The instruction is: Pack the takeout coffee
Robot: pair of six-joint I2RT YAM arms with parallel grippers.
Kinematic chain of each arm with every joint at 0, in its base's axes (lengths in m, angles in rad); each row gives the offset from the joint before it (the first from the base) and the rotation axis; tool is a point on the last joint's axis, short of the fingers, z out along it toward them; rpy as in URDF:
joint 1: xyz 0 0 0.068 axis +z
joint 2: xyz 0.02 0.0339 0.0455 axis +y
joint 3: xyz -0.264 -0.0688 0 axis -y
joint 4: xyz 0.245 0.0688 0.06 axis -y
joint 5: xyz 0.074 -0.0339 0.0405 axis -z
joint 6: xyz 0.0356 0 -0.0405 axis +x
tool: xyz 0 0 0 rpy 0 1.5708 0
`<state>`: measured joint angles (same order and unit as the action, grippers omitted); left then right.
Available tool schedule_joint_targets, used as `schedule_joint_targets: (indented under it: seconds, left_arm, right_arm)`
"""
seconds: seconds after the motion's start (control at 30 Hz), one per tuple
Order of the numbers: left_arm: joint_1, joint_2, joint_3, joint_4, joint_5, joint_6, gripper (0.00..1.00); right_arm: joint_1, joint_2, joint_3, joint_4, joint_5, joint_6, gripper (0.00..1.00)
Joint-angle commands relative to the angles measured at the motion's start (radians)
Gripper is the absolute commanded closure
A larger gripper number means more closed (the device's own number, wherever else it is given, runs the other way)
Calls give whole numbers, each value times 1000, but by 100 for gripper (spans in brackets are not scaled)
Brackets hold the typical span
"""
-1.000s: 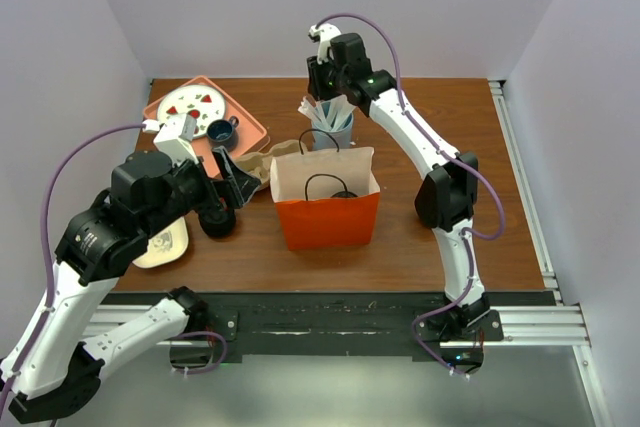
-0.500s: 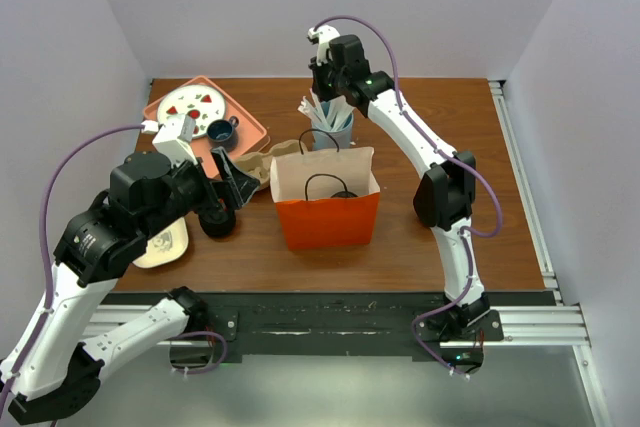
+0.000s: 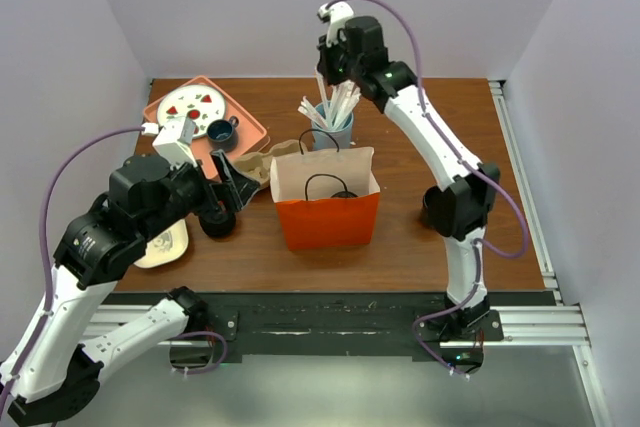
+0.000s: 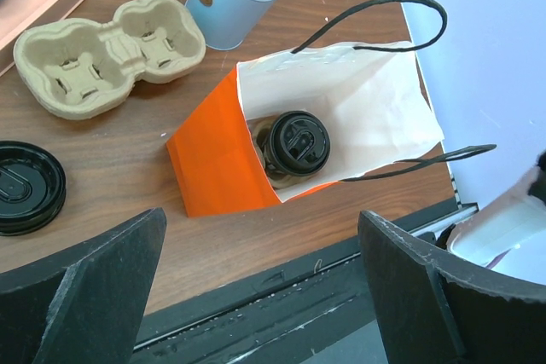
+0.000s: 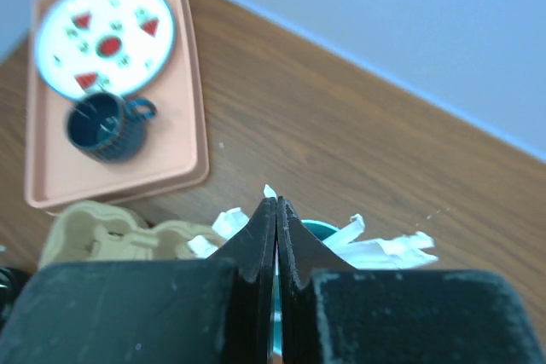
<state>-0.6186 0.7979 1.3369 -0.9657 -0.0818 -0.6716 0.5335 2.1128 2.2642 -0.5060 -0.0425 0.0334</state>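
The orange paper bag (image 3: 328, 217) stands open at mid-table, and the takeout coffee cup (image 4: 294, 144) with its black lid sits inside it. My left gripper (image 4: 263, 219) hangs wide open above the bag's near left side, holding nothing; in the top view it (image 3: 232, 179) is just left of the bag. My right gripper (image 3: 332, 65) is raised above the blue tin (image 3: 336, 133) of wrapped straws (image 3: 330, 112). Its jaws are pressed together on a white wrapped straw (image 5: 269, 191), whose tip pokes out past the fingertips.
A cardboard cup carrier (image 4: 107, 53) lies left of the bag, and a loose black lid (image 4: 30, 187) lies nearer the front. A pink tray (image 3: 160, 112) at the back left holds a plate (image 3: 192, 102) and a dark mug (image 3: 222, 129). A cream dish (image 3: 165, 242) sits under my left arm.
My right gripper shut on a straw in the tin, then rose and moved slightly right with it. The left arm stayed still.
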Motion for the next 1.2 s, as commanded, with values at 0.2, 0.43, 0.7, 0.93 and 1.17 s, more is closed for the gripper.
schedule_joint_targets:
  seconds: [0.2,0.43,0.7,0.93,1.17]
  left_arm:
    - [-3,-2,16,68,51,72,0]
    - [-4,-6,48,47,56,115,0]
    - [-4,-26,12,67,68,132,0]
    - [-4,-12,-10,102,106,139,0]
    - [-4,-3,-7,111,125,152,0]
  right_arm:
    - [-1,-286,20,98,6,22,100]
    - [0,-402,35,101,-74,72,100]
    - [5,-585,-86,121,-169,28,100]
    - [8,-668,-88,58,-198,29,100]
    - [16,-766,-196,32,-269,82,100]
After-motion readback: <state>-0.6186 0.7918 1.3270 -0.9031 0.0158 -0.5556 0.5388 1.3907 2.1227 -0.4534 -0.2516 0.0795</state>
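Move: The white straw is already pinched by its top in the shut right hand, its lower end still in the blue straw cup, whose middle lies about 24 cm below that hand and 2 cm to its right. The orange bag stands straight back from the hand, some 29 cm, its middle 19 cm lower; the drink carrier is 19 cm left, 6 cm back and 28 cm down. From the left hand, the bag lies 21 cm right, 4 cm ahead, 23 cm down. The straw is drawn up out of the blue cup by the right hand, which climbs fast, some 30 cm, while pulling back about 23 cm and drifting some 9 cm right, to end high above and to the right of the orange bag. The fingers stay shut on its top end as the wrist tips up about 30 degrees, rolls left side up and turns a little counter-clockwise. ##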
